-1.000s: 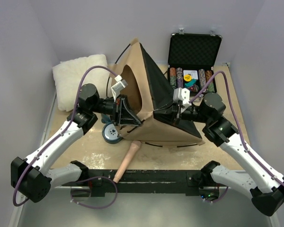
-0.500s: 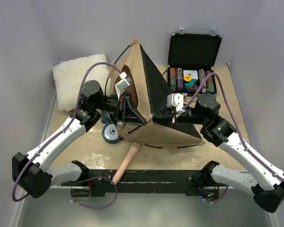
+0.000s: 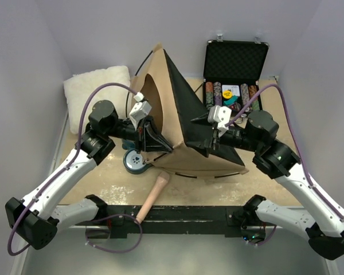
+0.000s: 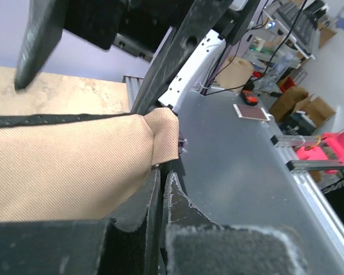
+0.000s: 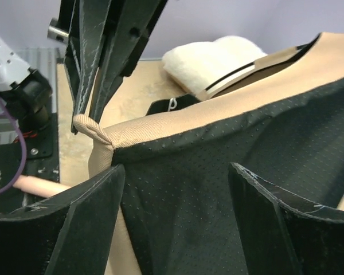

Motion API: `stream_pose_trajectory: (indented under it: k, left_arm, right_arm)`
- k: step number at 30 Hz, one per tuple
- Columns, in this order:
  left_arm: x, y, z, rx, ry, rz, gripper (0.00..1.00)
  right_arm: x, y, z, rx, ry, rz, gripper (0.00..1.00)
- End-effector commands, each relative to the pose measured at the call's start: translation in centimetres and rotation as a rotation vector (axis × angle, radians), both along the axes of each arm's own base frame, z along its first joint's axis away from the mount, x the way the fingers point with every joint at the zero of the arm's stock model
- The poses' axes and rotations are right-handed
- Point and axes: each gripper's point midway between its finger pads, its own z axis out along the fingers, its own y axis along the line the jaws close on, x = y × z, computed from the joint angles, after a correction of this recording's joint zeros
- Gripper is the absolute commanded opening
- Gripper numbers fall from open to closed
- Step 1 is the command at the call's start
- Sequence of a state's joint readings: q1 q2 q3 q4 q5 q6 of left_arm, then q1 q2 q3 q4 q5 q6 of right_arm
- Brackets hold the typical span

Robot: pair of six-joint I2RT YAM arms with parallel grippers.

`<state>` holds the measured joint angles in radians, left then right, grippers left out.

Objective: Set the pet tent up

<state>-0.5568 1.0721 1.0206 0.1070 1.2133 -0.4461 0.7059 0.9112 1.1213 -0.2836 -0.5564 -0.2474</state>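
The pet tent (image 3: 160,109) stands as a pyramid in the middle of the table, tan panel to the left and black mesh side (image 3: 186,114) to the right. My left gripper (image 3: 167,148) is shut on the black pole below the tent's tan corner at the tent's lower front edge. In the left wrist view the shut fingertips (image 4: 162,177) meet the black pole just below the tan fabric (image 4: 74,166). My right gripper (image 3: 202,133) is open against the black side. In the right wrist view the mesh (image 5: 178,189) shows between its spread fingers (image 5: 92,195), and no contact is visible.
A fluffy white pillow (image 3: 97,94) lies at the back left. An open black case with poker chips (image 3: 235,74) stands at the back right. A round blue object (image 3: 135,162) and a wooden handle (image 3: 153,195) lie in front of the tent, near the arms' base rail (image 3: 178,215).
My right gripper has gone from shut on the tent's black side to open. The tent's top has shifted slightly left. My left arm has drawn slightly left, still gripping the black pole.
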Motion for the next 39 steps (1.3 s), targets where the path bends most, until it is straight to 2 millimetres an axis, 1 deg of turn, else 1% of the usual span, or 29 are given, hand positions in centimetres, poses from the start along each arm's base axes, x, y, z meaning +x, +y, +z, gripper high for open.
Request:
stream_pose_trajectory:
  k: [1,2,6,9,10,11,14,16,18,20,23,24,25,27,28,30,31,32,33,34,36,37,39]
  left_arm:
    - [0.9,0.4,0.4,-0.025,-0.191,0.060,0.00]
    - [0.7,0.6,-0.4,-0.001,-0.194,0.054,0.00]
    - [0.7,1.0,-1.7,0.023,-0.222,0.078,0.00]
    - [0.7,1.0,-2.2,0.000,-0.272,0.130,0.00]
    - [0.4,1.0,-2.4,-0.006,-0.282,0.141,0.00]
    - [0.6,0.9,-2.0,-0.032,-0.320,0.159,0.00]
    - [0.2,0.1,-2.6,-0.044,-0.389,0.171,0.00]
    - [-0.5,-0.7,-3.3,-0.044,-0.440,0.151,0.00]
    - [-0.8,-1.2,-4.0,-0.044,-0.452,0.148,0.00]
    - [-0.9,-1.6,-4.6,-0.049,-0.465,0.149,0.00]
    - [-1.3,-2.1,-5.5,-0.049,-0.466,0.136,0.00]
    - [-1.4,-2.3,-5.8,-0.046,-0.465,0.122,0.00]
    - [-1.5,-2.4,-6.0,-0.044,-0.465,0.119,0.00]
    - [-1.6,-2.4,-6.2,-0.044,-0.473,0.109,0.00]
    - [-1.7,-2.4,-6.2,-0.044,-0.482,0.102,0.00]
    - [-1.8,-2.3,-6.4,-0.043,-0.494,0.095,0.00]
    - [-2.0,-2.2,-6.4,-0.044,-0.500,0.087,0.00]
    - [-2.1,-2.2,-6.6,-0.041,-0.500,0.080,0.00]
    - [-2.3,-2.1,-6.8,-0.040,-0.500,0.074,0.00]
    - [-2.3,-2.0,-6.8,-0.041,-0.505,0.074,0.00]
    - [-2.4,-1.9,-7.0,-0.034,-0.507,0.068,0.00]
    - [-2.6,-1.9,-7.1,-0.032,-0.511,0.060,0.00]
    - [-2.6,-1.8,-7.3,-0.028,-0.516,0.060,0.00]
  right_arm:
    - [0.4,-2.7,3.5,0.028,-0.060,-0.140,0.80]
    - [0.7,-3.2,3.5,0.020,-0.075,-0.170,0.82]
    - [1.5,-5.0,3.1,-0.006,-0.097,-0.270,0.86]
    - [1.8,-5.2,3.1,0.019,-0.061,-0.306,0.86]
    - [1.9,-5.2,3.4,0.034,-0.050,-0.310,0.87]
    - [2.1,-5.1,3.7,0.052,-0.041,-0.315,0.88]
    - [3.1,-4.8,5.1,0.102,-0.018,-0.341,0.88]
    - [3.8,-4.6,6.8,0.143,-0.031,-0.355,0.89]
    - [4.4,-3.6,8.5,0.183,-0.036,-0.330,0.90]
    - [5.4,-2.5,10.2,0.210,-0.033,-0.321,0.90]
    - [7.6,-1.0,12.2,0.244,-0.060,-0.331,0.90]
    - [9.0,-0.5,12.2,0.245,-0.051,-0.357,0.90]
    - [10.0,-0.4,13.0,0.266,-0.063,-0.386,0.90]
    - [12.6,-0.3,13.7,0.290,-0.072,-0.454,0.91]
    - [13.8,-0.6,14.3,0.305,-0.082,-0.488,0.91]
    - [16.7,-1.1,14.4,0.325,-0.063,-0.527,0.91]
    - [18.5,-1.3,13.9,0.329,-0.036,-0.541,0.91]
    - [19.8,-1.4,13.7,0.341,-0.006,-0.553,0.91]
    - [21.4,-1.1,13.1,0.330,0.008,-0.563,0.91]
    - [22.6,-0.6,12.8,0.320,0.005,-0.558,0.95]
    - [24.0,0.5,12.7,0.320,-0.007,-0.544,0.97]
    - [24.6,1.2,12.1,0.313,0.002,-0.527,0.97]
    - [25.3,2.5,11.7,0.312,0.023,-0.479,0.97]
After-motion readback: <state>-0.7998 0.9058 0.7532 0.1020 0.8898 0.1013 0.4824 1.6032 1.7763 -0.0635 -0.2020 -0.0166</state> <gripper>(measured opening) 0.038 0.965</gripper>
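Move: From the right gripper, already open, the tent's far top corner lies some 31 cm ahead, 12 cm left and about 8 cm higher. The near corner, held by the left gripper, is about 4 cm back and 3 cm left of it, nearly level; the chip case sits some 28 cm ahead, 22 cm right and 34 cm below. From the left gripper, the near corner is just 3 cm to its right, almost level. Draw the right gripper clear of the near corner, a few cm right and slightly up, then sweep it forward about 25 cm, rising along the dark panel towards the tent's far top corner; turn it some 35 degrees clockwise and finish opening the fingers. Meanwhile, keep the left gripper's hold on the pole end at the near corner and lower it about 7 cm, easing slightly back and right while rolling the wrist about its fingers. ##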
